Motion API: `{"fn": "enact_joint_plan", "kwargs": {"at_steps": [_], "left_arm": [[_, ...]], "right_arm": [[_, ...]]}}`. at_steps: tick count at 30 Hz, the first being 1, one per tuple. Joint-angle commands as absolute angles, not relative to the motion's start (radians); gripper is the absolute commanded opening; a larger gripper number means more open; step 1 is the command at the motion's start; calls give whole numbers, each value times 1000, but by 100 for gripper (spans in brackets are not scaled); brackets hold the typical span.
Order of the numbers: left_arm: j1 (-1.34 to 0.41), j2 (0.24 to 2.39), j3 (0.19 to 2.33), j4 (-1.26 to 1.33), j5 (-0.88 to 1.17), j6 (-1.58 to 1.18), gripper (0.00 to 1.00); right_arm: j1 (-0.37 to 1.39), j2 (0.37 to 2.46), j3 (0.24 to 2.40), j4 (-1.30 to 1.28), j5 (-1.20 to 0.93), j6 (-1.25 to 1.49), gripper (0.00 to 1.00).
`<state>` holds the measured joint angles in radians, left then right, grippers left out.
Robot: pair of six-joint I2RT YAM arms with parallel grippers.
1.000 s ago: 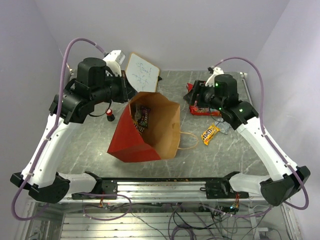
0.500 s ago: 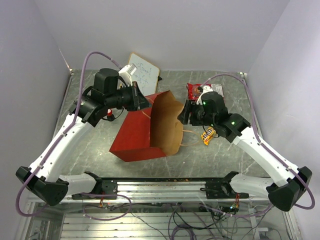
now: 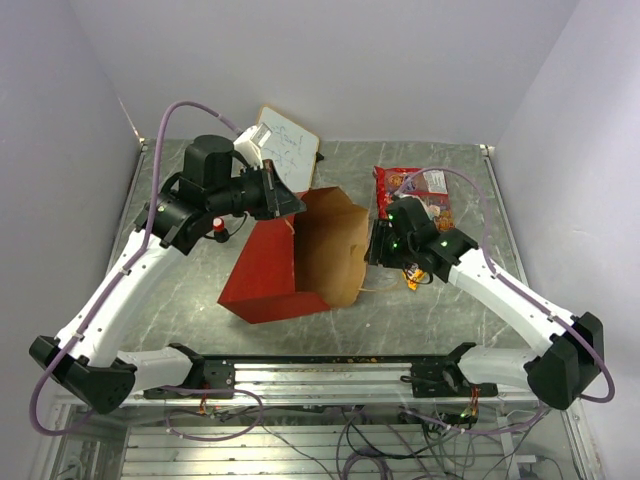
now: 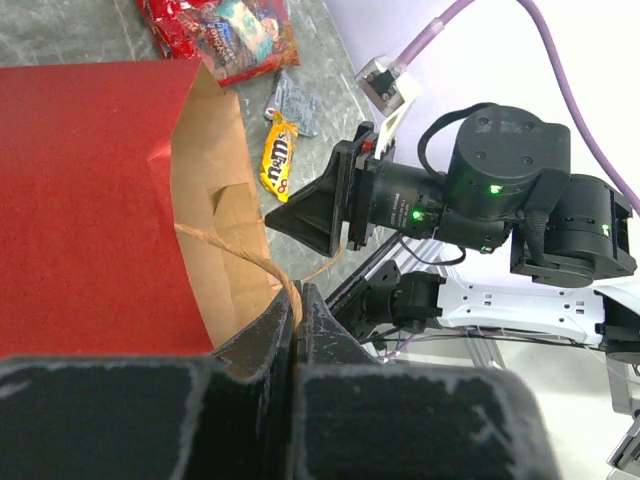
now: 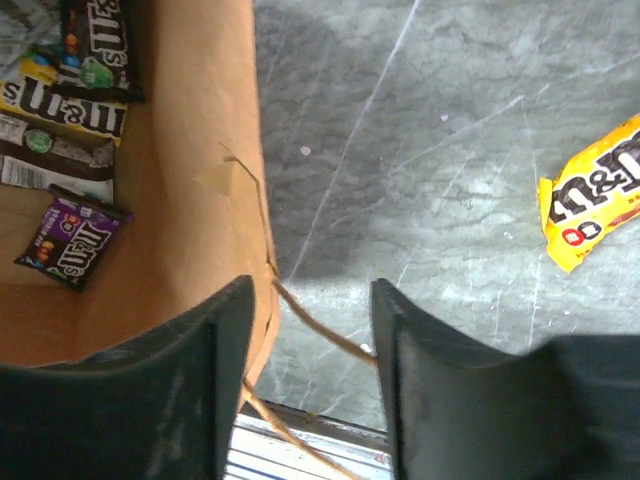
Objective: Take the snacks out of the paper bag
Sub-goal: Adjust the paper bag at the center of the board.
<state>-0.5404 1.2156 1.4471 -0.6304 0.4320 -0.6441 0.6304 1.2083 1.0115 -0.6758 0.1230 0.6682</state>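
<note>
The paper bag [image 3: 270, 270] lies on its side, red outside, with its brown mouth facing right. My left gripper [image 3: 297, 207] is shut on the bag's tan twisted handle [image 4: 250, 262] at the upper rim. My right gripper [image 3: 372, 243] stands open at the mouth, its fingers [image 5: 222, 340] straddling the bag's side wall [image 5: 200, 150] and a handle strand. Inside lie a brown packet [image 5: 100, 30], a yellow packet [image 5: 60, 105] and a purple packet [image 5: 75, 240]. On the table are the large red candy bag [image 3: 405, 183], a yellow packet [image 5: 595, 195] and a silver packet [image 4: 295, 100].
A small white whiteboard [image 3: 285, 145] leans at the back, behind the left arm. A red-and-black marker cap [image 3: 219, 228] stands to the left of the bag. The metal rail [image 3: 320, 365] runs along the near table edge.
The right arm has swung from over the red candy bag at the back right to the bag's mouth. The left gripper has pulled the bag's rim rightward, turning the mouth to the right.
</note>
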Motion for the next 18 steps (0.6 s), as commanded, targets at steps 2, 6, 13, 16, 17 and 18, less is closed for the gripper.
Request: {"fn": "enact_joint_plan", "kwargs": {"at_steps": [2,6,13,16,17,18], "left_arm": [[-546,1227,1528,-661,432,-601,7],[-546,1253,1580,-695,417,-568,7],[-546,1300,1669,-713,398,-534,7],[-545,1317,1692,-720,397,-523,7],[-546,1318,1691,-720,396,-522,7],[-546,1318,1685,-720,397,-522,7]], "right_arm": [[627,1230,980,-690,102,684,44],[628,1239,944,-656,36,697,24],[699,1207,847,-466,-109,925,4],[788,1213,806,-335,-127,1039,3],[820,1224,809,-314,-122,1061,3],[851,1241,818,-303,-108,1075,4]]}}
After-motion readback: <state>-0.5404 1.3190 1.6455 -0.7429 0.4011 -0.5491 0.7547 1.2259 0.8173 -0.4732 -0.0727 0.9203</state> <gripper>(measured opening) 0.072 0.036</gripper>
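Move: The paper bag's right rim, near the root of its loose handle, lies between the right hand's open fingertips, about 2 cm back, 2 cm left and 4 cm below the hand point. The yellow M&M's packet lies on the board some 10 cm to this hand's right, about level with it and 15 cm down; the big red snack pack is about 18 cm ahead, 12 cm right. From the left hand the rim spot is roughly 16 cm right, 5 cm back and 24 cm lower. Down and slightly back at first, the right hand lowers over the bag's right rim by about 4 cm while its half-open fingers shut on the rim. Then it swings left and farther back, some 6 cm left in all, pushing the rim inward while the wrist rolls its left side up and tips the fingers down. The left hand keeps its pinch on the other handle and eases up and forward about 2 cm. ##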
